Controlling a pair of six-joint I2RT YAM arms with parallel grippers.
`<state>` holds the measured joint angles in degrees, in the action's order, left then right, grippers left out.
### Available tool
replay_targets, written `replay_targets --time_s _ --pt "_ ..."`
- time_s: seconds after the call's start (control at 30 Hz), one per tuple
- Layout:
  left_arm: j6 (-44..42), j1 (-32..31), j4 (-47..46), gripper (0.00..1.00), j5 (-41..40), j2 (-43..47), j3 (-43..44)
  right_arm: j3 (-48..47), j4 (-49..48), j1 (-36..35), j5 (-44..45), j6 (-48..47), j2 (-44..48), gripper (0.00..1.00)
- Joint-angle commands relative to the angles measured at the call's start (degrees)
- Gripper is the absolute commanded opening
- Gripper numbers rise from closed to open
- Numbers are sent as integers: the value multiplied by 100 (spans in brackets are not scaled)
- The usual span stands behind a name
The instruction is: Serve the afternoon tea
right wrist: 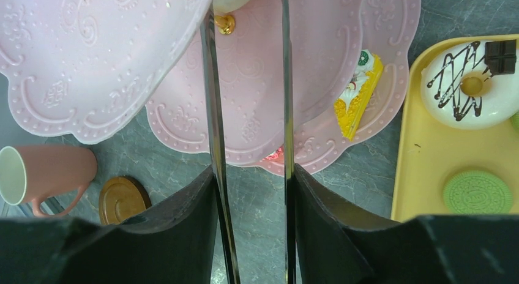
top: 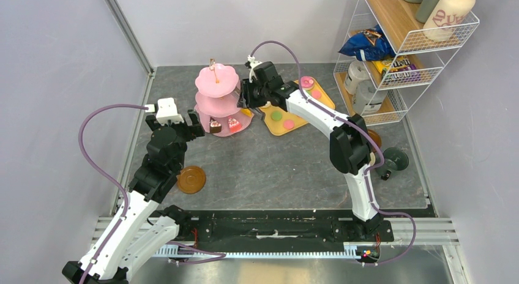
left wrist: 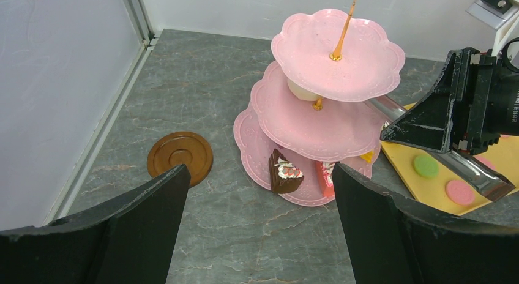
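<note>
The pink three-tier stand (top: 217, 82) (left wrist: 336, 51) (right wrist: 92, 63) stands at the back of the table. Its bottom tier holds a chocolate cake wedge (left wrist: 284, 172), a red wedge (left wrist: 324, 174) and a yellow wedge (right wrist: 358, 97). A cream piece (left wrist: 300, 89) lies on the middle tier. My right gripper (top: 248, 97) (right wrist: 254, 171) holds metal tongs (right wrist: 211, 112), whose two arms stand apart and reach in over the middle tier. My left gripper (top: 174, 122) (left wrist: 260, 198) is open and empty, facing the stand's bottom tier. A brown saucer (top: 191, 179) (left wrist: 180, 156) lies beside it.
A yellow tray (right wrist: 422, 174) right of the stand carries a white drizzled donut (right wrist: 471, 88), green macaron (right wrist: 477, 192) and pink macaron (left wrist: 460, 191). A pink mug (right wrist: 46, 171) lies near the saucer. A dark mug (top: 395, 158) and a wire shelf rack (top: 398, 51) stand at the right.
</note>
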<state>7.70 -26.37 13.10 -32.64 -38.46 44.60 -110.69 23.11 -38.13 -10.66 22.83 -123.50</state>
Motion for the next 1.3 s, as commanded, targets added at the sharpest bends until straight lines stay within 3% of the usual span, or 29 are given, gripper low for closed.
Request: replay_targets --time_s 0.0,0.63,1.0,1.27 --pt "152 22 -238 94 4 52 14 -58 -355 -10 92 -150 284 52" --pt "159 21 -229 94 12 44 5 1135 -379 161 1325 -660 1389 54" --pt "161 22 -238 94 21 33 9 2180 -180 884 1246 358 1877 53" --pt "161 24 -238 94 21 22 5 2404 63 1050 904 843 1797 54"
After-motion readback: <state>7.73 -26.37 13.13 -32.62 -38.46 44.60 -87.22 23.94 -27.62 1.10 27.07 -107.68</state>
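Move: The right hand, with the tongs reaching between the cake stand's tiers, has the drizzled donut about 8 cm to its right, level with it and some 16 cm below. The stand's middle lies about 7 cm left, level fore and aft and 5 cm lower. On the tray, the pink donut is roughly 24 cm right and 7 cm ahead. The drizzled donut is some 28 cm right, 14 cm ahead and 29 cm below the left hand. From the cake stand, the right hand swings the parted tongs some 15 cm right over the tray, turning clockwise. ##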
